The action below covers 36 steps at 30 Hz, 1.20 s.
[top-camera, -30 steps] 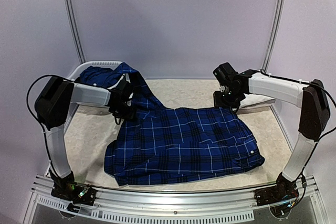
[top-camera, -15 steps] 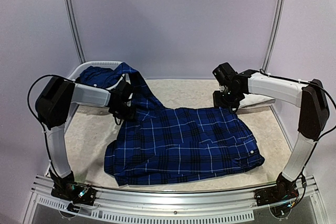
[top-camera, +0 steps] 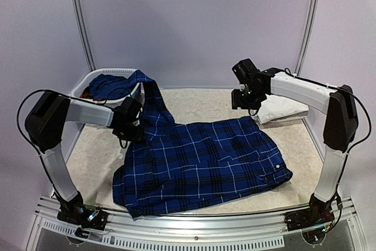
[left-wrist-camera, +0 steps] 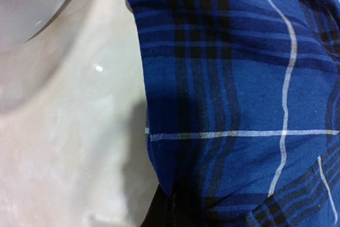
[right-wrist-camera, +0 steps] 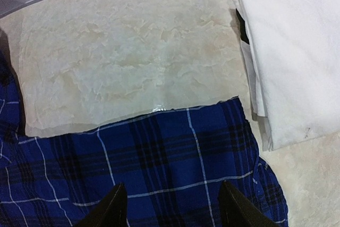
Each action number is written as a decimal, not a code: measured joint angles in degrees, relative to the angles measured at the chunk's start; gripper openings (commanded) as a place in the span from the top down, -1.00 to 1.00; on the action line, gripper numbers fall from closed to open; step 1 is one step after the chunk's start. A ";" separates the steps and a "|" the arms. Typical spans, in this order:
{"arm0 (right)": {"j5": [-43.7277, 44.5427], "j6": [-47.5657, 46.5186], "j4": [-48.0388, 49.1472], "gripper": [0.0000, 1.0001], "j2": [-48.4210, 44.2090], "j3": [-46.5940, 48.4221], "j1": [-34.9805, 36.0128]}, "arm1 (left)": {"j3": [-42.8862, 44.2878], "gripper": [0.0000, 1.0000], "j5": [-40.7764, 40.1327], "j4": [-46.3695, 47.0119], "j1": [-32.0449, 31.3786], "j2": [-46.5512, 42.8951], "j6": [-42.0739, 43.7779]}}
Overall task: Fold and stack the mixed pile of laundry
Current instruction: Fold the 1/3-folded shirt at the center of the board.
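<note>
The navy plaid shirt (top-camera: 202,163) lies spread across the middle of the table, one sleeve trailing up over the white basket (top-camera: 108,72). My left gripper (top-camera: 130,124) is shut on the shirt's left edge. In the left wrist view the plaid cloth (left-wrist-camera: 234,104) covers the closed fingertips (left-wrist-camera: 162,213). My right gripper (top-camera: 244,95) hovers open above the shirt's far right corner. Its two fingers (right-wrist-camera: 114,208) stand wide apart over the plaid (right-wrist-camera: 159,152). Folded white trousers (top-camera: 282,110) lie at the back right, also seen as white trousers (right-wrist-camera: 292,51) beside the shirt. A solid blue piece (top-camera: 108,86) sits in the basket.
A bit of red cloth (top-camera: 87,93) shows at the basket's left rim. Bare marbled table top (right-wrist-camera: 133,51) lies behind the shirt. Upright frame poles (top-camera: 79,22) stand at the back left and back right. A metal rail (top-camera: 194,227) runs along the near edge.
My left gripper has closed on the shirt's left edge and drawn it slightly left and nearer. My right arm has lifted back and left, uncovering the folded white trousers.
</note>
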 measured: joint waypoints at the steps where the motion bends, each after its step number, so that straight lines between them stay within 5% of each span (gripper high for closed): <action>1: -0.07 0.28 -0.39 -0.17 1.11 1.42 -0.15 | -0.52 1.00 -0.35 -0.24 0.00 -0.74 -0.09; 15: -4.07 5.84 -6.78 -0.09 25.27 24.98 -5.16 | -3.61 1.00 -1.29 -0.81 0.00 -3.52 -0.04; 28: -8.50 7.63 -8.63 -0.11 33.46 28.61 -5.38 | -4.15 1.00 -0.74 -0.42 0.00 -3.85 0.17; 36: -5.97 7.34 -9.70 0.36 36.68 33.42 -5.27 | -4.39 1.00 -0.44 -0.28 0.00 -4.66 0.59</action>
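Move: The shirt's far edge, at the spot where the right fingers go, lies about 9 cm ahead of the right hand, 2 cm to its left and 15 cm below. The shirt's far right corner is some 10 cm ahead and 5 cm to the right, equally low. The white folded stack stands roughly 13 cm ahead and 19 cm to the right. From the left hand, already pinching the shirt's left side, that edge spot is some 12 cm ahead and 54 cm right, at about its height. Down and forward in one sweep, the open right hand drops about 14 cm and reaches some 8 cm outward onto the shirt's far edge, just left of its far right corner. Its fingers tip about 15 degrees steeper and, once low, begin to close around the edge. The left hand keeps its pinch, easing a couple of centimetres back and slightly left, then staying there. ##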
